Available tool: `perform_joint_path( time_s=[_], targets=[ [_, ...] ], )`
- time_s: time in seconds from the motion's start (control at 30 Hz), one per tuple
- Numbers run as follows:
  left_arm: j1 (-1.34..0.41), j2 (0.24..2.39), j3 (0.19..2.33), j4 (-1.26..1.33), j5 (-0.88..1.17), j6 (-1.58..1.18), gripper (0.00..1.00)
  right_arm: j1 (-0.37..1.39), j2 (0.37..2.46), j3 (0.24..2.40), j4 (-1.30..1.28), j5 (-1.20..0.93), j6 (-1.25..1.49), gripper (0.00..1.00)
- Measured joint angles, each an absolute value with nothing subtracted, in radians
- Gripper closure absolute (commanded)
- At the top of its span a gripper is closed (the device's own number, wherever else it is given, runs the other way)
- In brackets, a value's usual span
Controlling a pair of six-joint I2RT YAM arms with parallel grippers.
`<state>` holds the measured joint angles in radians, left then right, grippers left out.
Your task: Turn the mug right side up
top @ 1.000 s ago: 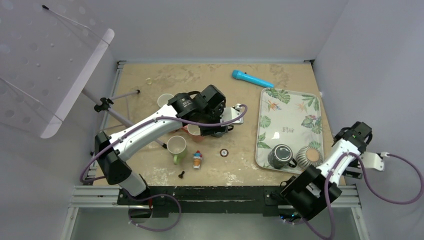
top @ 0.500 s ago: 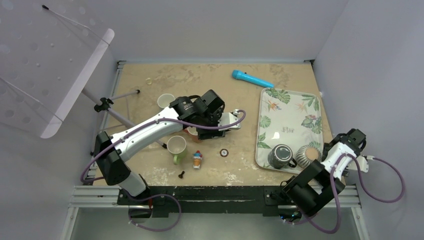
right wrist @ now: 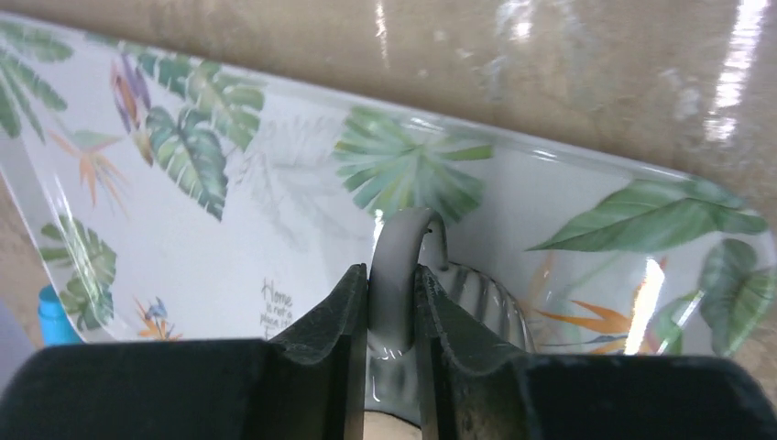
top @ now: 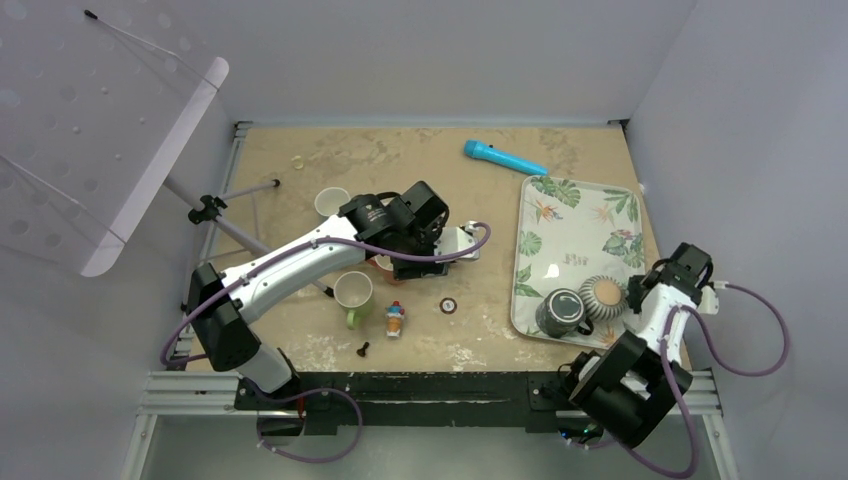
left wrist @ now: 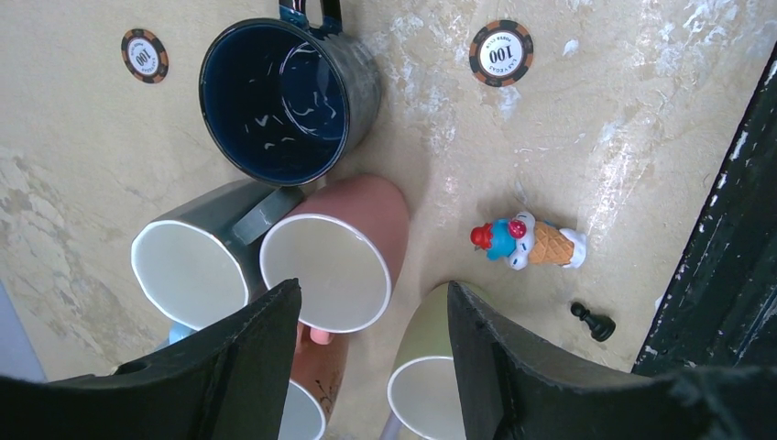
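Observation:
A grey ribbed mug [top: 605, 293] sits on the leaf-print tray [top: 580, 220], next to a dark mug [top: 562, 311]. My right gripper [top: 630, 297] is shut on the ribbed mug's handle. In the right wrist view the handle [right wrist: 403, 243] stands pinched between the fingers of the right gripper [right wrist: 392, 284], with the ribbed body [right wrist: 486, 298] behind it, over the tray [right wrist: 229, 211]. How the mug is oriented I cannot tell. My left gripper [left wrist: 371, 302] is open and empty above a cluster of mugs and also shows in the top view [top: 410, 262].
Under the left gripper lie a dark blue mug [left wrist: 284, 96], a grey mug [left wrist: 197, 261], a pink mug [left wrist: 339, 257] and a green mug [left wrist: 431, 385]. Nearby are an ice-cream toy [left wrist: 527, 241], a chess pawn [left wrist: 593, 321] and poker chips [left wrist: 501, 52]. A blue marker [top: 503, 157] lies at the back.
My right arm has swung in toward the tray, carrying the ribbed mug up and to the left by its handle. The left arm shifted slightly, then held still.

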<state>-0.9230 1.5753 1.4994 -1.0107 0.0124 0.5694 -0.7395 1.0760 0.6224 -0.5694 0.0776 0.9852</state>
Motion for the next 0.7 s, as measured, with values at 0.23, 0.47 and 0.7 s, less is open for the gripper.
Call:
perform_joint_path(
  time_s=[0.23, 0.47, 0.7],
  targets=[
    [-0.916, 1.575, 1.499, -1.022, 0.015, 0.575, 0.35, -0.615, 1.108, 0.621, -0.425, -0.056, 0.878, 1.00],
    [-0.835, 1.575, 1.536, -1.108, 0.110, 0.588, 0.34, -0.432, 1.069, 0.630, -0.303, -0.173, 0.678, 1.00],
    [-0.740, 1.584, 1.713, -1.231, 0.365, 0.574, 0.34, -0.385, 1.000, 0.659, -0.215, -0.236, 0.553, 1.00]
  ],
)
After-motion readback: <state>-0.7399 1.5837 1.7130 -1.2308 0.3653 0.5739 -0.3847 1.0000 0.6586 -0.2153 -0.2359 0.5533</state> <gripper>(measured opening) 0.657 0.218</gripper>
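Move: The right fingers are already shut on the handle of the ribbed mug, which is upside down with its middle about 6 cm to their left. It is bound for the waiting left gripper, roughly 47 cm left of the right hand, some 4 cm farther out and about 11 cm higher. The dark grey mug lies about 16 cm left and 4 cm back. From the left hand, the ribbed mug is around 42 cm right, 5 cm back and 12 cm below. Keeping its pinch on the handle, the right hand carries the ribbed mug forward about 11 cm and left nearly as far, past the far side of the dark grey mug, with most of its 9 cm rise coming in the second half and the wrist swinging some 50 degrees counter-clockwise as it tilts up. The left hand, open and empty, waits, then eases a couple of centimetres left and rises about 5 cm away from the standing mugs, its wrist tilting a little. ##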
